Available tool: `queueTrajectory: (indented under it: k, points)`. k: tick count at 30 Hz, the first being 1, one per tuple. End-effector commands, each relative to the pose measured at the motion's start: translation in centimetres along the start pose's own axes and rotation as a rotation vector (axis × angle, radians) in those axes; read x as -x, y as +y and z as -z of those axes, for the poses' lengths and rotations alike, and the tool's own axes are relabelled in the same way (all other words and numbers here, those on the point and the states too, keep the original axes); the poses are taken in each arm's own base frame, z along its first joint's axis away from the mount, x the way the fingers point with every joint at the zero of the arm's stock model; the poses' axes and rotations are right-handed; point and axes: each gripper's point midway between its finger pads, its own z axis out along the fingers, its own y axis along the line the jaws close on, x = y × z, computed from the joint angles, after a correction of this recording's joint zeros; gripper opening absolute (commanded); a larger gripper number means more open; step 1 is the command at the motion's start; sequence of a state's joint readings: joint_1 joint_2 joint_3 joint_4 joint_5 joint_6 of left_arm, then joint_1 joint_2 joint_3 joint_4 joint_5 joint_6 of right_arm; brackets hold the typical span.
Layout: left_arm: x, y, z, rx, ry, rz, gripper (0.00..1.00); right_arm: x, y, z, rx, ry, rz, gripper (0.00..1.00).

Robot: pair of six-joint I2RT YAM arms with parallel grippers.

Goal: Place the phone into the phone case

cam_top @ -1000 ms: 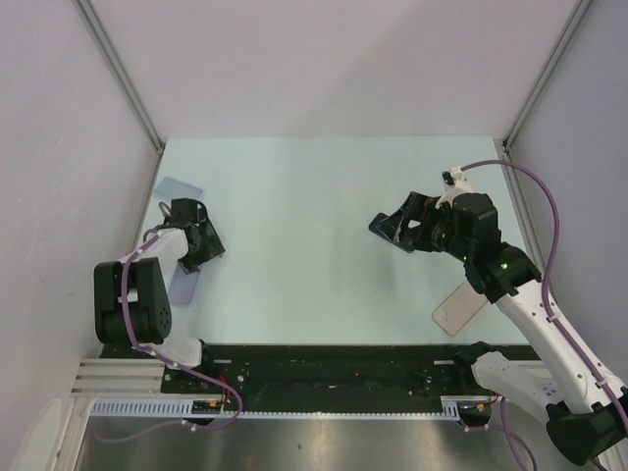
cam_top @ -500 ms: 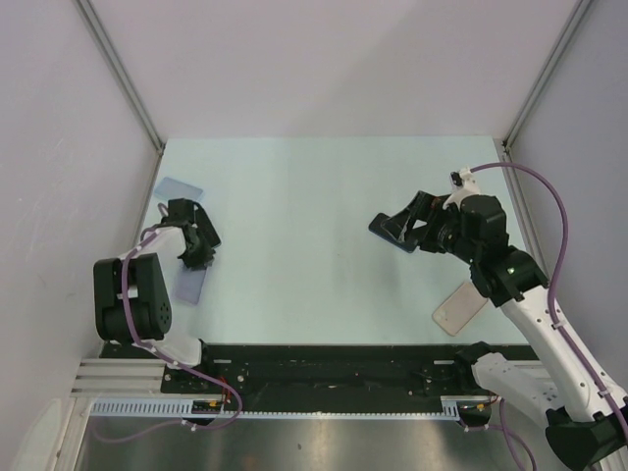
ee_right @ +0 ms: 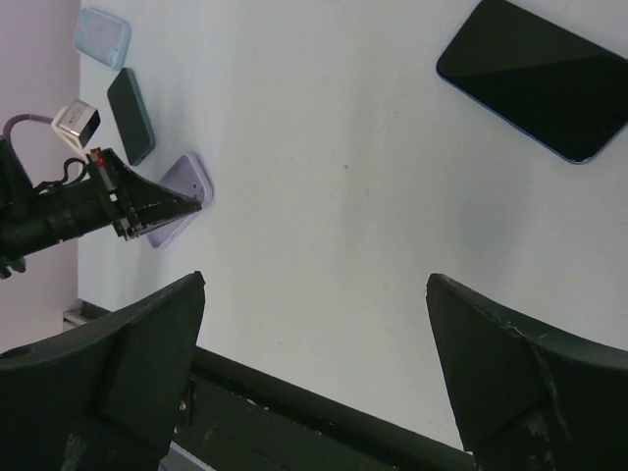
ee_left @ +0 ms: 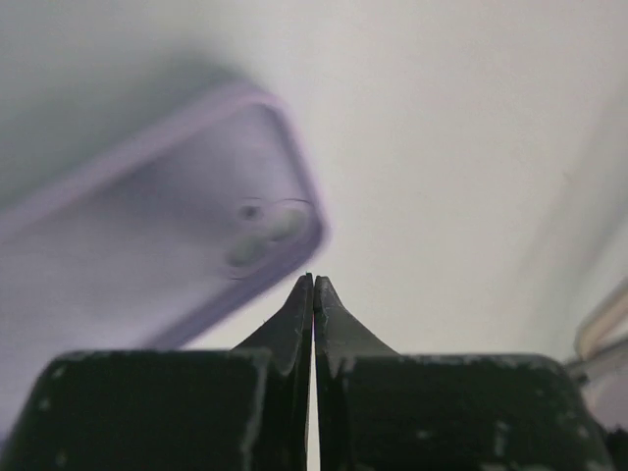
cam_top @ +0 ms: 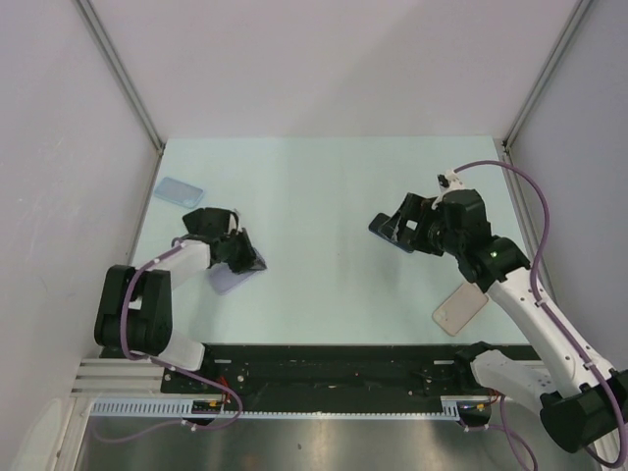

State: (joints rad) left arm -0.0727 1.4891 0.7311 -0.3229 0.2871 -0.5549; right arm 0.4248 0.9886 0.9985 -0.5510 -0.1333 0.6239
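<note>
A lilac phone case [cam_top: 232, 278] lies flat at the near left of the table, its camera cut-out [ee_left: 263, 231] showing in the left wrist view. My left gripper [cam_top: 251, 259] is shut with nothing between its tips [ee_left: 314, 281], low at the case's edge [ee_right: 183, 195]. A dark phone [cam_top: 385, 232] lies screen up right of centre. My right gripper [cam_top: 400, 228] hovers over it, wide open and empty [ee_right: 316, 281]. In the right wrist view the phone [ee_right: 535, 78] lies beyond the fingers.
A light blue case [cam_top: 179, 190] lies at the far left, with a second dark phone [ee_right: 130, 115] beside it. A beige phone-shaped item [cam_top: 459, 309] rests at the near right by the right arm. The black base rail [cam_top: 324, 368] runs along the near edge.
My left gripper has closed and swung right toward the centre. The lilac case has slid right with it and turned. The right arm has barely moved.
</note>
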Motion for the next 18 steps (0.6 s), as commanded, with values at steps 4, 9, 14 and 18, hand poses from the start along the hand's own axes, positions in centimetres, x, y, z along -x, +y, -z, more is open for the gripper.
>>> queueTrajectory:
  k: [4, 9, 14, 18]
  points:
    - [-2.6, -10.9, 1.4, -0.392, 0.09, -0.041, 0.0, 0.8, -4.1, -0.5, -0.187, -0.046, 0.083, 1.0]
    - [-3.3, -12.2, 1.3, -0.44, 0.121, -0.11, 0.05, 1.5, -6.5, -1.4, -0.286, -0.058, 0.165, 0.99]
    - [0.8, -9.7, 3.1, -0.197, -0.04, -0.314, 0.55, 2.9, -7.4, -3.5, -0.299, -0.061, 0.343, 0.98]
    - [4.4, -6.1, 5.4, 0.033, -0.168, -0.398, 0.86, 3.6, -9.2, -6.8, -0.326, -0.038, 0.45, 0.96]
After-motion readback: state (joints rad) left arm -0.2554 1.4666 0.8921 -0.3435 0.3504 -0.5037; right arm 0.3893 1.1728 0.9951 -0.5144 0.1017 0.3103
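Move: Just beyond the left hand's closed fingertips lies the lavender phone case, its middle about 6 cm left, 3 cm back and 2 cm below; from the same hand a dark phone lies some 14 cm left and 12 ahead, at table height. The right hand's phone is roughly 12 cm ahead, 5 right and 23 below it; from that hand, the beige case lies about 21 cm right, 12 back, equally low. Sweeping on to the right by about 10 cm and rising, the left hand's closed fingertips come off the lens end of the lavender case; it then eases back left and forward, climbing further while the fingers open wide. The right hand, still wide open, sinks about 6 cm, going right and forward towards the phone, its left side rolling down some 25 degrees. ##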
